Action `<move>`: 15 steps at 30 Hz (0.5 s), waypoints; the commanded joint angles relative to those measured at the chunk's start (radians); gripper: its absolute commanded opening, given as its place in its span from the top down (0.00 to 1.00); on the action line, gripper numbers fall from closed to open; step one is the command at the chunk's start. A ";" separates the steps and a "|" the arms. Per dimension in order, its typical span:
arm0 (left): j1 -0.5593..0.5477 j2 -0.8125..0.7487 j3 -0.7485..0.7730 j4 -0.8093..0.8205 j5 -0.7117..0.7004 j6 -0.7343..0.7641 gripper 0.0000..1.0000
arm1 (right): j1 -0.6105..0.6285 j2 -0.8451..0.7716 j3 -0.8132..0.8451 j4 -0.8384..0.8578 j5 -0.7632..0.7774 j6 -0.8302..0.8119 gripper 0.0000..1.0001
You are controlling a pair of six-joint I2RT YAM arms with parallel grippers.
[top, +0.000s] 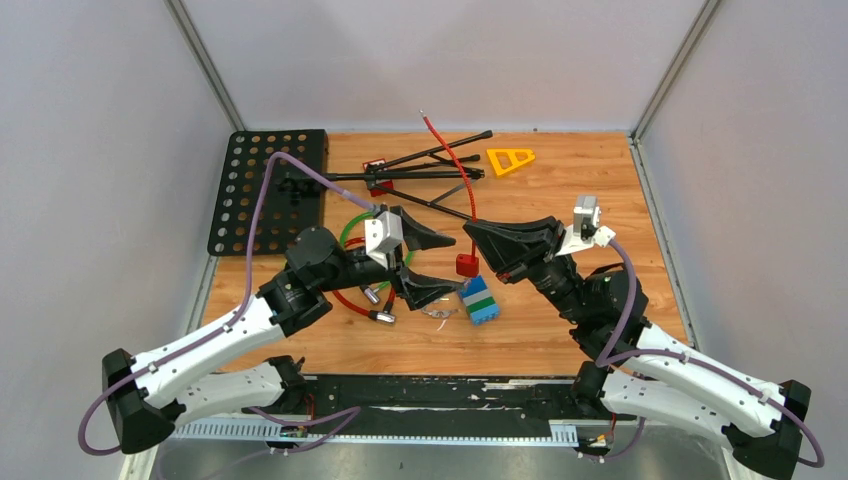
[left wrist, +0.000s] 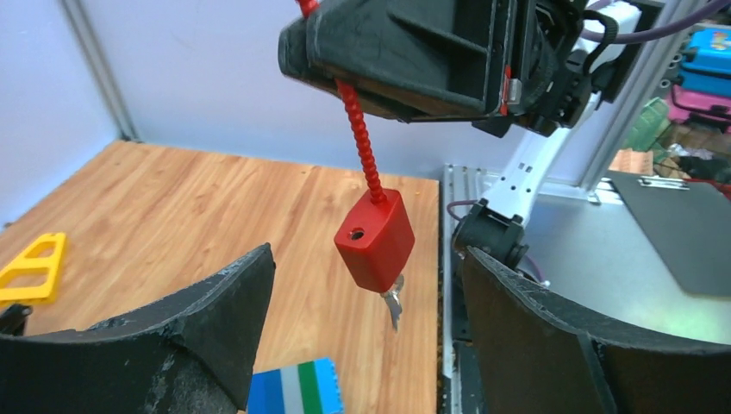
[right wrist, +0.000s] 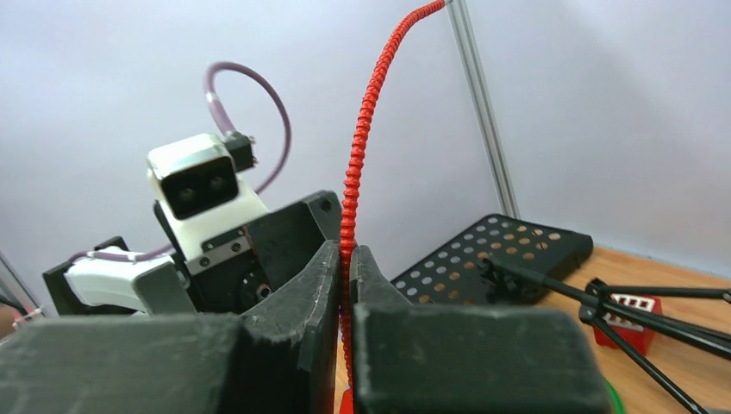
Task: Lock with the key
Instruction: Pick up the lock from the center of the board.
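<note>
The red lock body (left wrist: 375, 240) hangs in the air from its ribbed red cable (left wrist: 362, 138), and the metal key (left wrist: 395, 304) sticks out of its underside. My right gripper (right wrist: 346, 250) is shut on that cable (right wrist: 358, 147) just above the lock body (top: 466, 265). My left gripper (left wrist: 366, 257) is open, one finger on either side of the lock body, touching neither the body nor the key. From above, the left gripper (top: 455, 265) comes in from the left and the right gripper (top: 470, 235) from the right.
A blue, white and green brick block (top: 479, 298) lies on the wooden table under the lock. A black tripod (top: 420, 170) with its legs spread, a yellow triangle (top: 510, 159) and a black perforated plate (top: 265, 190) lie at the back. Green and red cables (top: 380, 315) lie under the left arm.
</note>
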 commanded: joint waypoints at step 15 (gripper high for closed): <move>-0.005 0.104 -0.036 0.345 0.099 -0.245 0.37 | 0.004 0.007 -0.024 0.203 -0.072 0.054 1.00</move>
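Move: The red lock hangs on its cable some 4 cm to the right of the open left gripper, straight out past its fingertips and about level with them; its key dangles roughly 5 cm below the lock. From the right gripper, which already pinches the cable, the lock hangs about 9 cm straight below. The blue-green block lies on the table about 7 cm ahead, 9 cm right and 34 cm below the left gripper. Bring the left gripper about 2 cm to the right and slightly back, so its fingertips come around the hanging lock, turning the wrist some 10 degrees and narrowing the fingers by roughly a quarter without touching the lock. With the right gripper, keep the pinch on the cable and ease up and back about 2 cm in all, slowing to a stop. ##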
